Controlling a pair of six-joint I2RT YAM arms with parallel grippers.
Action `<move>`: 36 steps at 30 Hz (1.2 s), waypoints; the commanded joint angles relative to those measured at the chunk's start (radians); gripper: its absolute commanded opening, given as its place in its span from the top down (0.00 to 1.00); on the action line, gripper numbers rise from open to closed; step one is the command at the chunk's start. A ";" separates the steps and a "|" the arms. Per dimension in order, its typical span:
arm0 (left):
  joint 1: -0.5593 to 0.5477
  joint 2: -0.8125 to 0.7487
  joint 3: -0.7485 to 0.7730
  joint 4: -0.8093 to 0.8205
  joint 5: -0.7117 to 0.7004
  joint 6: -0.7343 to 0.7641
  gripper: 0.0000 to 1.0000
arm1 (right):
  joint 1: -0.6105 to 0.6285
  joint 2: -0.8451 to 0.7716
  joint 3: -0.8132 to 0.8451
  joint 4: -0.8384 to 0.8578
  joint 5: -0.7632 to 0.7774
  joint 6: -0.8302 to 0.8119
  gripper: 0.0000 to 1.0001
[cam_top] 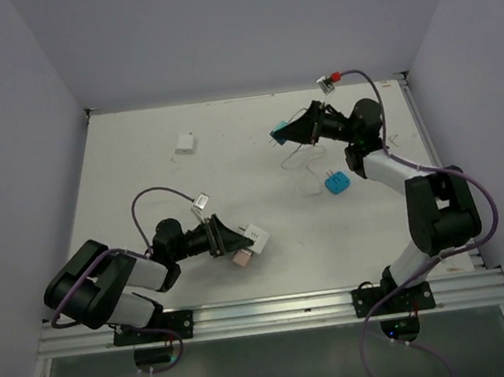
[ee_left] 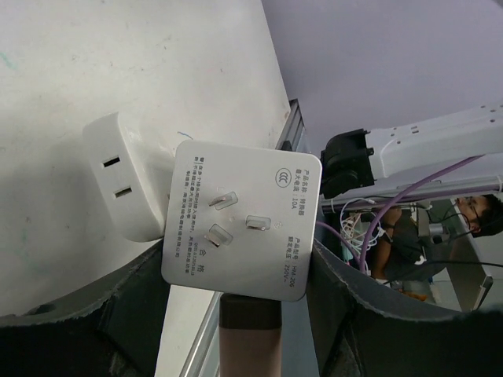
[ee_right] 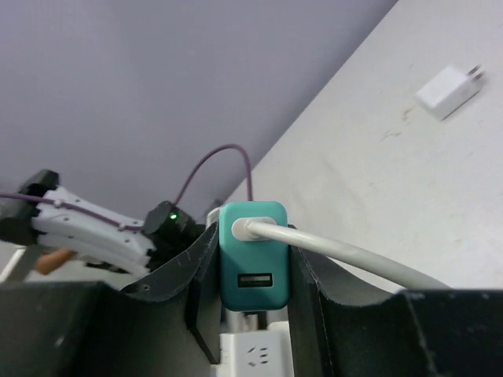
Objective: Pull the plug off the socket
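Observation:
The socket (ee_left: 236, 236), a white cube with three metal pins facing the left wrist camera, sits clamped between my left gripper's (ee_left: 238, 255) fingers. A pink plug (ee_left: 250, 338) sticks out of its lower side. In the top view this socket (cam_top: 258, 236) and pink plug (cam_top: 241, 258) are at the near middle, in my left gripper (cam_top: 238, 238). Farther back, my right gripper (cam_top: 289, 131) is shut on a teal plug (cam_top: 278, 134), well apart from the socket. The teal plug (ee_right: 251, 275) carries a white cable (ee_right: 354, 255) between the right gripper's (ee_right: 251, 251) fingers.
A blue plug (cam_top: 335, 184) lies on the table right of centre, with the white cable (cam_top: 299, 157) looping near it. A flat white block (cam_top: 185, 143) rests at the back left. A metal rail (cam_top: 276, 310) edges the near side.

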 commanded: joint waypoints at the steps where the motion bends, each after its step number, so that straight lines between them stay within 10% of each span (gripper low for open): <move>1: -0.002 -0.017 0.005 0.040 0.032 -0.005 1.00 | 0.007 -0.052 0.079 -0.144 0.035 -0.224 1.00; 8: -0.001 -0.045 0.017 0.001 0.010 0.006 1.00 | -0.002 -0.032 0.273 -0.778 0.207 -0.618 1.00; 24: 0.007 -0.037 0.097 -0.100 0.007 0.091 1.00 | -0.003 0.395 0.548 -1.094 0.505 -0.641 0.94; 36: 0.022 0.049 0.229 -0.266 -0.020 0.216 1.00 | -0.002 0.353 0.496 -1.209 0.675 -0.684 0.27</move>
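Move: The teal plug is already off the socket and in the right fingers. Its landing place, bare table with its own cable around it, lies about 10 cm ahead of that hand, 7 cm to the right and 25 cm below. On the table, the blue plug is level ahead and 16 cm to the right, and the loose white adapter some 20 cm ahead and 20 cm left. The socket is 18 cm back, 5 cm left and 17 cm lower. From the left hand, the landing place is 29 cm ahead, 13 cm right and 8 cm below. The teal plug, still pinched, is carried by the right hand forward about 10 cm and then steeply down some 23 cm to the table, drifting right, while the wrist tips the level, left-pointing fingers steeply downward; there the fingers open and let go of it. The left hand keeps its grip on the socket and, late on, eases it forward about 4 cm. ##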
